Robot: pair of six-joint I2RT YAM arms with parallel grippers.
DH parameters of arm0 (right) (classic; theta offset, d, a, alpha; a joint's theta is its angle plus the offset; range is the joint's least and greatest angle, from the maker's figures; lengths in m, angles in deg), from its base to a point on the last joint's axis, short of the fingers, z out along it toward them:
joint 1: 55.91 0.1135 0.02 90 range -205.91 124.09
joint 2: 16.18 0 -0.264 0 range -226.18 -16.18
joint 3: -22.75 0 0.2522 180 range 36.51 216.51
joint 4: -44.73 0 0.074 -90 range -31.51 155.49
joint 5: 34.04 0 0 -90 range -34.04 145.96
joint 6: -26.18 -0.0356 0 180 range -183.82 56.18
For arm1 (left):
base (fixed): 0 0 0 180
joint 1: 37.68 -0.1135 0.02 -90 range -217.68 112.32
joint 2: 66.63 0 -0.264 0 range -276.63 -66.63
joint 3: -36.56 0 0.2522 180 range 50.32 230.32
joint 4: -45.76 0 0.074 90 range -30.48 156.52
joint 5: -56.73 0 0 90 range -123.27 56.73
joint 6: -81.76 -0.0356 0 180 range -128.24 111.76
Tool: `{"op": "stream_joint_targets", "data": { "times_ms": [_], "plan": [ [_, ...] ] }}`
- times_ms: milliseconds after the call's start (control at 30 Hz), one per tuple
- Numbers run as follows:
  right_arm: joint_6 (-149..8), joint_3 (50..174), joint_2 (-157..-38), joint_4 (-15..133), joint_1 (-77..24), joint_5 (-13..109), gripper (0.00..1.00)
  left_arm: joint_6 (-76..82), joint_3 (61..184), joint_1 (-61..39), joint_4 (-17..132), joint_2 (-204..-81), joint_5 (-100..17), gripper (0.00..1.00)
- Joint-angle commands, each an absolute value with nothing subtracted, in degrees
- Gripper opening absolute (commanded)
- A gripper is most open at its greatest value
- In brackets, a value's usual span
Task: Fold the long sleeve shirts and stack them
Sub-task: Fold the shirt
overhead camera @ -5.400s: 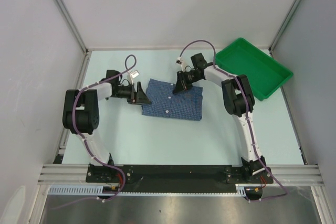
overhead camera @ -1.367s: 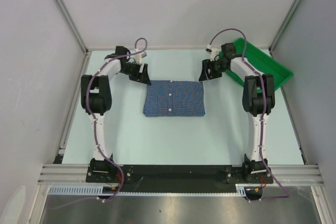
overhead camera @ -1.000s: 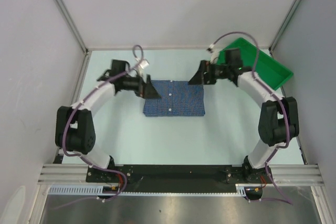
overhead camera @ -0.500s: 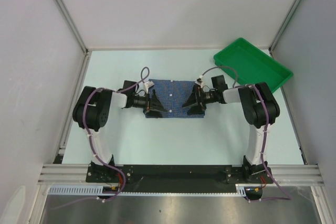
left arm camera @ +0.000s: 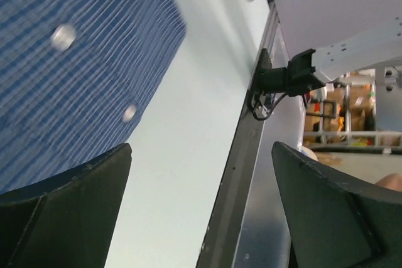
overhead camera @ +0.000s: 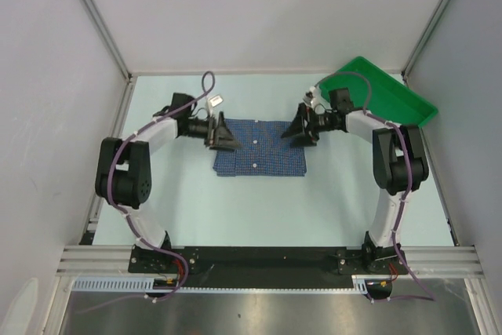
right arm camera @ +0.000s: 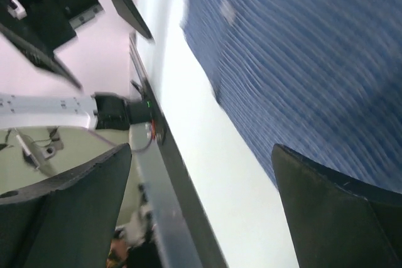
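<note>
One long sleeve shirt [overhead camera: 259,149], blue with a fine check and white buttons, lies folded into a flat rectangle in the middle of the table. My left gripper [overhead camera: 222,134] hovers over its far left corner, jaws wide open and empty. My right gripper [overhead camera: 300,127] hovers over the far right corner, also open and empty. In the left wrist view the shirt [left arm camera: 69,67] fills the upper left, and the gripper [left arm camera: 201,218] frames bare table. In the right wrist view the shirt [right arm camera: 308,61] fills the upper right beyond the gripper [right arm camera: 201,218].
A green plastic tray [overhead camera: 392,107] stands at the far right corner, close behind the right arm. The pale table [overhead camera: 259,209] ends at metal rails on both sides, with grey walls all round. The arm bases sit along the near edge.
Both grippers have risen higher above the table. They opened fully. The shirt has not visibly moved.
</note>
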State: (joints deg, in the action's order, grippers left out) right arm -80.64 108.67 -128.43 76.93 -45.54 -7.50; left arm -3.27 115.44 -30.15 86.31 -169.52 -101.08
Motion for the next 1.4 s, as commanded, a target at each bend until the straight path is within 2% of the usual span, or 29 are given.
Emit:
{"op": "stream_joint_targets", "data": {
  "times_ms": [0,100,233,333,400,567,633,700,800,900,933,1067,1200,1267,1367],
  "plan": [
    [-93.4,114.3,-127.1,59.0,-41.3,-4.3,0.99,10.1,121.8,-24.1,73.0,-172.3,-100.0,0.99],
    [-93.5,121.5,-136.2,57.5,-41.4,-2.8,1.0,16.9,126.5,-24.1,60.6,-181.1,-96.6,0.99],
    [-94.2,125.1,-147.4,55.5,-43.7,-0.6,1.0,21.9,134.4,-26.2,56.4,-193.2,-93.1,0.99],
    [-91.4,125.9,-150.9,56.1,-45.4,1.6,1.0,27.3,133.8,-29.4,49.6,-197.4,-90.5,1.0],
    [-91.2,125.4,-152.3,56.7,-46.8,2.8,1.0,27.0,132.6,-31.3,51.2,-198.6,-89.0,0.99],
    [-87.0,124.8,-152.2,62.9,-49.7,6.0,1.0,25.3,123.5,-36.0,53.6,-193.6,-89.1,1.0],
    [-83.8,129.0,-151.5,67.3,-50.2,6.6,1.0,23.6,119.9,-37.5,54.9,-190.8,-92.8,0.99],
    [-79.3,133.9,-150.8,73.6,-49.9,5.9,1.0,13.9,120.3,-37.5,64.8,-185.5,-94.1,0.99],
    [-73.4,143.7,-148.8,81.4,-48.4,4.7,0.98,5.6,119.4,-40.1,71.3,-175.8,-93.3,0.99],
    [-64.0,150.1,-145.4,90.1,-44.4,7.7,0.95,3.5,121.1,-43.7,75.7,-168.7,-90.0,1.0],
    [-60.3,150.8,-144.3,92.0,-43.0,10.9,0.94,1.6,122.8,-45.1,78.8,-167.7,-85.2,0.99],
    [-47.6,147.7,-139.7,97.6,-30.7,19.1,0.89,-7.0,129.3,-47.2,89.6,-162.2,-72.7,0.99],
    [-42.7,144.7,-138.4,97.0,-19.5,26.2,0.75,-13.0,132.9,-48.5,96.4,-160.3,-66.3,0.99],
    [-41.5,144.2,-139.1,96.0,-15.6,29.4,0.64,-13.5,133.2,-50.3,98.7,-159.2,-67.4,1.0],
    [-41.3,143.6,-141.2,93.3,-10.0,32.0,0.6,-11.9,133.0,-53.1,100.1,-158.0,-68.2,0.99]
  ]
}}
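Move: Between the two open hands lies the folded shirt: its middle is about 9 cm to the right of the left hand and 2 cm ahead, some 9 cm below. From the right hand that middle is roughly 9 cm left, 2 cm back and 7 cm below, and the shirt's left end is about 20 cm left and 2 cm back. The green box stands some 25 cm right of the right hand and 12 cm farther out. Hopping forward about 10 cm to the shirt's far side and sinking, both hands, wide open, then sweep low and outward, the left to its left, the right more briefly to its right. The left lifts away leftward off the shirt, turning some 35 degrees counter-clockwise; the right rises, rolls and swings back and about 18 cm left towards the shirt's left end, its fingers partly closing on nothing. ##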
